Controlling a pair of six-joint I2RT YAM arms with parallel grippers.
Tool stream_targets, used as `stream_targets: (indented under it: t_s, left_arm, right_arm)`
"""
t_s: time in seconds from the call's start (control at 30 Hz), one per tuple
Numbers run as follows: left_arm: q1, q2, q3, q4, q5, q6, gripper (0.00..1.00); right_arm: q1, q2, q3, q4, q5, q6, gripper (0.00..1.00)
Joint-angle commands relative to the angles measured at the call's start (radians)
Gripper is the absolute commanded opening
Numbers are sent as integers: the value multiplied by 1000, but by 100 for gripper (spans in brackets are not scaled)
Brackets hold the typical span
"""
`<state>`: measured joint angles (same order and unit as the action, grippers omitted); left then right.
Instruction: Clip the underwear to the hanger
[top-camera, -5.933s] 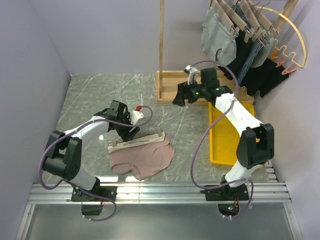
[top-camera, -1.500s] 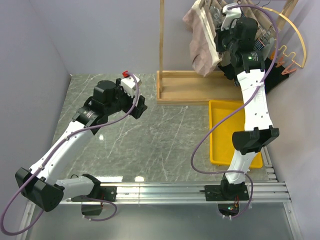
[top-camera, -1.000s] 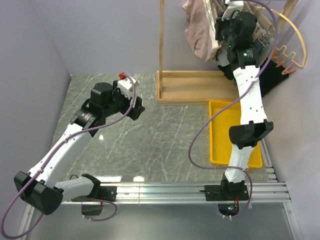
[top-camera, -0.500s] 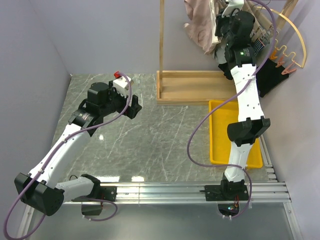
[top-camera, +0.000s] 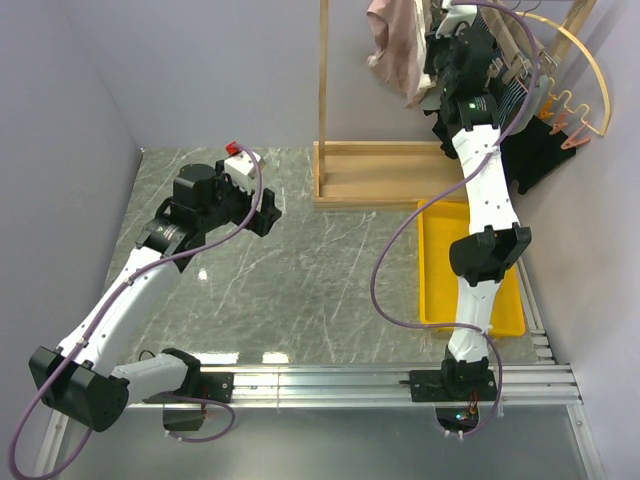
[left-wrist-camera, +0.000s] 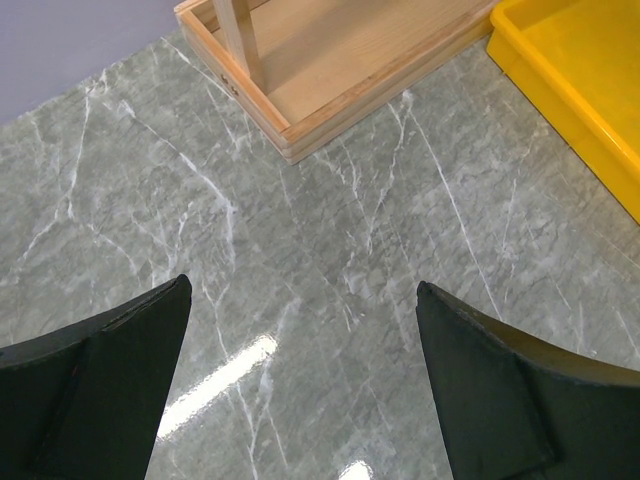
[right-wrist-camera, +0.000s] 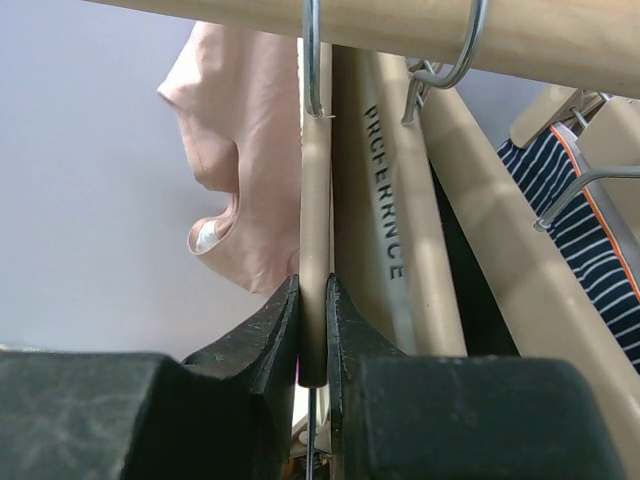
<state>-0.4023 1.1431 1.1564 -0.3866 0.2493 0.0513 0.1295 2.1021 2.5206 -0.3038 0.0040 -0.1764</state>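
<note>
The dusty-pink underwear (top-camera: 393, 45) hangs high by the rack, its cream lettered waistband (right-wrist-camera: 385, 180) clipped along the hanger. In the right wrist view the pink cloth (right-wrist-camera: 250, 150) droops to the left of the slim light-wood hanger (right-wrist-camera: 314, 230). My right gripper (right-wrist-camera: 313, 300) is shut on that bar. The hanger's metal hook (right-wrist-camera: 312, 60) reaches up against the wooden rail (right-wrist-camera: 380, 25). From above, the right gripper (top-camera: 437, 45) sits just right of the garment. My left gripper (top-camera: 262, 210) hovers open over the marble table, its fingers (left-wrist-camera: 110, 380) wide apart and holding nothing.
The rack's wooden post (top-camera: 323, 90) rises from a wooden base (top-camera: 380, 185), also seen as base (left-wrist-camera: 330, 70). A yellow tray (top-camera: 440, 270) lies right of centre. Other hangers with striped garments (right-wrist-camera: 590, 220), dark clothes (top-camera: 530, 150) and a gold wire arch (top-camera: 590, 70) crowd the rail.
My right arm has lifted the hanger and underwear higher and closer to the rail. The left arm has risen higher above the table, still open.
</note>
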Motion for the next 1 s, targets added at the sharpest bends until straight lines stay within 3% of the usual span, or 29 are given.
stream_targets:
  t_s: [0.0,0.13,0.27,0.37,0.7,0.87,0.97]
  left_arm:
    - [8,-11,37,14,10,9,99]
    - [11,-8,39,11,15,7,99]
    - [13,-3,45,11,18,4,99]
    - [14,3,51,0,24,4,99]
    - [25,27,72,-28,51,5,99]
    - [45,32,65,-26,74,-16,99]
    - [72,55,95,-50,125,-42,99]
  right_arm:
    - [7,12,50,100,24,-6,0]
    - [7,6,47,114,39,-2,9]
    - [5,-43,12,112,25,14,44]
    - [9,-105,-39,106,18,28,60]
    - [7,-304,-152,14,-22,72,75]
    - [9,-471,-307,-24,-67,84,89]
    - [9,-560,-382,-55,-65,83,92]
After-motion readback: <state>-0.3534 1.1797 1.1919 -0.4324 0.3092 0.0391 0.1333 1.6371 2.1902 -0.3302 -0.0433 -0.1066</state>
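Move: The right hand already pinches the underwear's hanger near its front end. The rail the hook goes on lies about 8 cm ahead of this hand and 8 cm above, level with it sideways. The underwear bulges out some 12 cm ahead and 7 cm left, slightly below; the grey garment's hanger is roughly 8 cm ahead and 4 cm right, at hand height. That rail spot is about 36 cm ahead of the left hand, 35 cm right and 27 cm above. Straight back from the rail and upwards, the right hand withdraws about 14 cm and rises some 9 cm, after barely moving while its fingers begin to spread. They go on opening nearly to full width, letting go of the hanger's front end, and the fingertips tip slightly upwards as the hand speeds clear. ##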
